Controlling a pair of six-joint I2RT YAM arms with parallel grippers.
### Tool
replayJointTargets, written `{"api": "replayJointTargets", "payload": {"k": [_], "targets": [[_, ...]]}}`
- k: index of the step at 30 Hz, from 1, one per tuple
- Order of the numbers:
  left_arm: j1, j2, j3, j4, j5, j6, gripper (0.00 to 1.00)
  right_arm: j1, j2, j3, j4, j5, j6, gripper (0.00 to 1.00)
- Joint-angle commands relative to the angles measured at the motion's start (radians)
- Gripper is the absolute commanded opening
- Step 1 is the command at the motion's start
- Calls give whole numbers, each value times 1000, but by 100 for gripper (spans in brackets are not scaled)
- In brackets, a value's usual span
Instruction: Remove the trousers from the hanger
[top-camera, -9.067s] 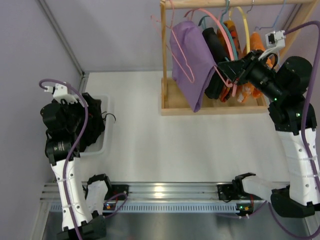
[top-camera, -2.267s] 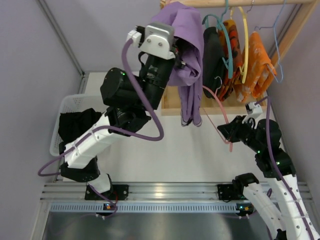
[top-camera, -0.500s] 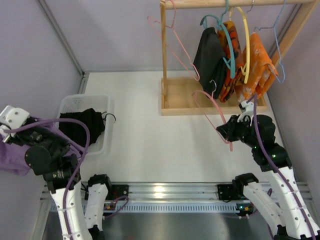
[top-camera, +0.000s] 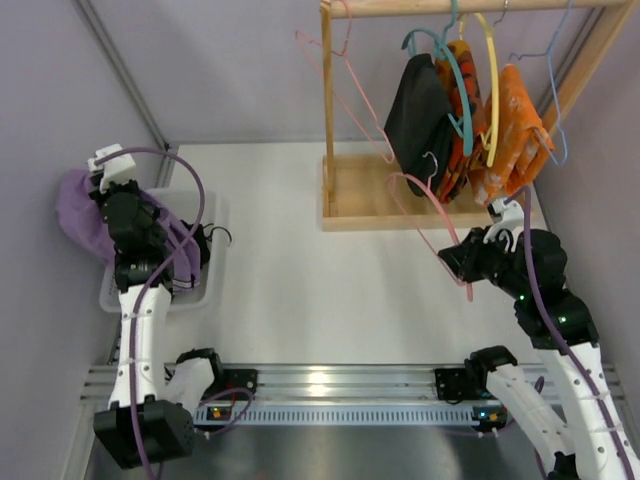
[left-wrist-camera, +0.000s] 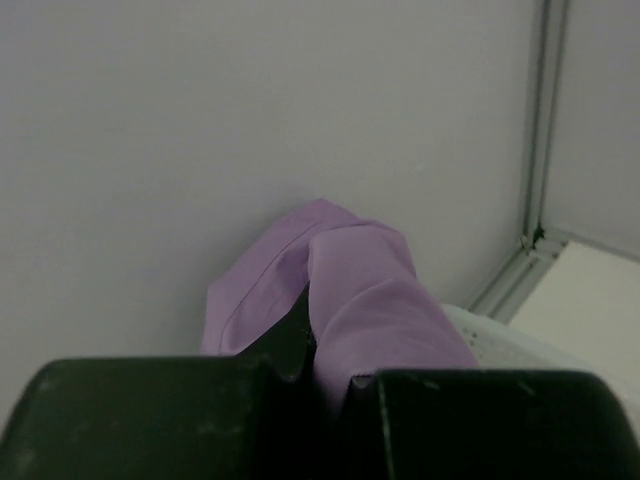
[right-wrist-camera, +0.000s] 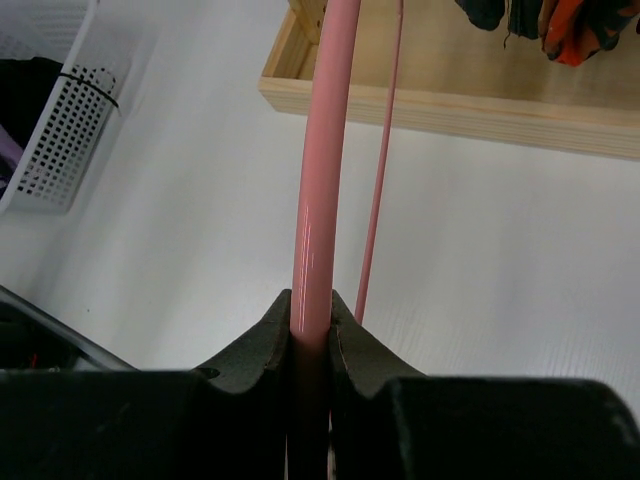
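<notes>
The purple trousers (top-camera: 78, 212) are off the hanger and bunched at the far left, by the wall and over the left rim of the white basket (top-camera: 205, 290). My left gripper (top-camera: 108, 215) is shut on them. In the left wrist view the purple cloth (left-wrist-camera: 372, 300) runs out from between the fingers of the left gripper (left-wrist-camera: 335, 378). The bare pink hanger (top-camera: 425, 215) hangs in the air in front of the rack, with my right gripper (top-camera: 456, 262) shut on its lower arm. In the right wrist view the pink hanger (right-wrist-camera: 322, 150) is pinched in the right gripper (right-wrist-camera: 312, 312).
A wooden rack (top-camera: 430, 208) stands at the back right with black (top-camera: 418, 115) and orange (top-camera: 515, 125) garments on hangers and an empty pink hanger (top-camera: 345, 90). The basket holds black clothing (top-camera: 190, 262). Walls are close on the left and behind.
My left arm has swung away from the rack, carrying the purple trousers to the far left side of the basket. The right gripper and pink hanger moved down.
</notes>
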Motion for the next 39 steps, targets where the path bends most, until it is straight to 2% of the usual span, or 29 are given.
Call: {"api": "replayJointTargets", "payload": {"k": [1,3,6,10,11,13,16,17,20,23,27,32,34,39], "targets": [[2,69,-34,104,142,-76,0,-12,-22,98,24,-14,-26,0],[-5,105,-85,104,196,-59,0,-14,-26,124,1,-21,-31,0],[-8,181,-141,66,204,-36,0,-12,-33,164,-40,-29,-48,0],[-7,315,-122,-176,202,-90,0,-14,-52,219,-91,-41,-62,0],[-8,341,-111,-288,205,-108,0,-14,-55,230,-98,-46,-63,0],[-8,392,-90,-353,227,-139,0,-12,-61,259,-137,-64,-72,0],[-8,369,-109,-405,291,-144,17,-14,-68,298,-192,-92,-82,0],[-8,354,-113,-419,311,-145,37,-14,-75,307,-203,-105,-85,0],[-8,277,-97,-483,376,-151,68,-14,-84,344,-236,-121,-92,0],[-8,194,-59,-558,434,-153,77,-14,-91,382,-252,-129,-97,0],[-8,79,-13,-629,506,-147,98,-14,-76,446,-281,-167,-92,0],[-8,-19,27,-669,540,-133,98,-14,-38,499,-387,-265,-152,0],[-8,-44,41,-675,550,-144,98,-14,-36,506,-378,-245,-149,0],[-8,-62,116,-700,629,-208,99,-14,20,554,-292,-77,-106,0]]}}
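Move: Below the left hand, which still grips the purple trousers, the basket's middle lies some 5 cm ahead, 3 cm to the right and 35 cm down, with the black trousers in it about 4 cm ahead and 5 cm right. The right hand holds the bare pink hanger; the rod's free left end is roughly 28 cm ahead, 20 cm left and 30 cm above, the dark hanging trousers 28 cm ahead, 6 cm left and 12 cm up. Plunging about 26 cm down and at first 8 cm forward into the basket, the left hand tips its fingers steeply downward, opens wide to let go of the purple trousers near the bottom, then backs off up, right and rearward. The right hand keeps its grip on the pink hanger and draws it back and up, some 10 cm each, away from the wooden tray. ##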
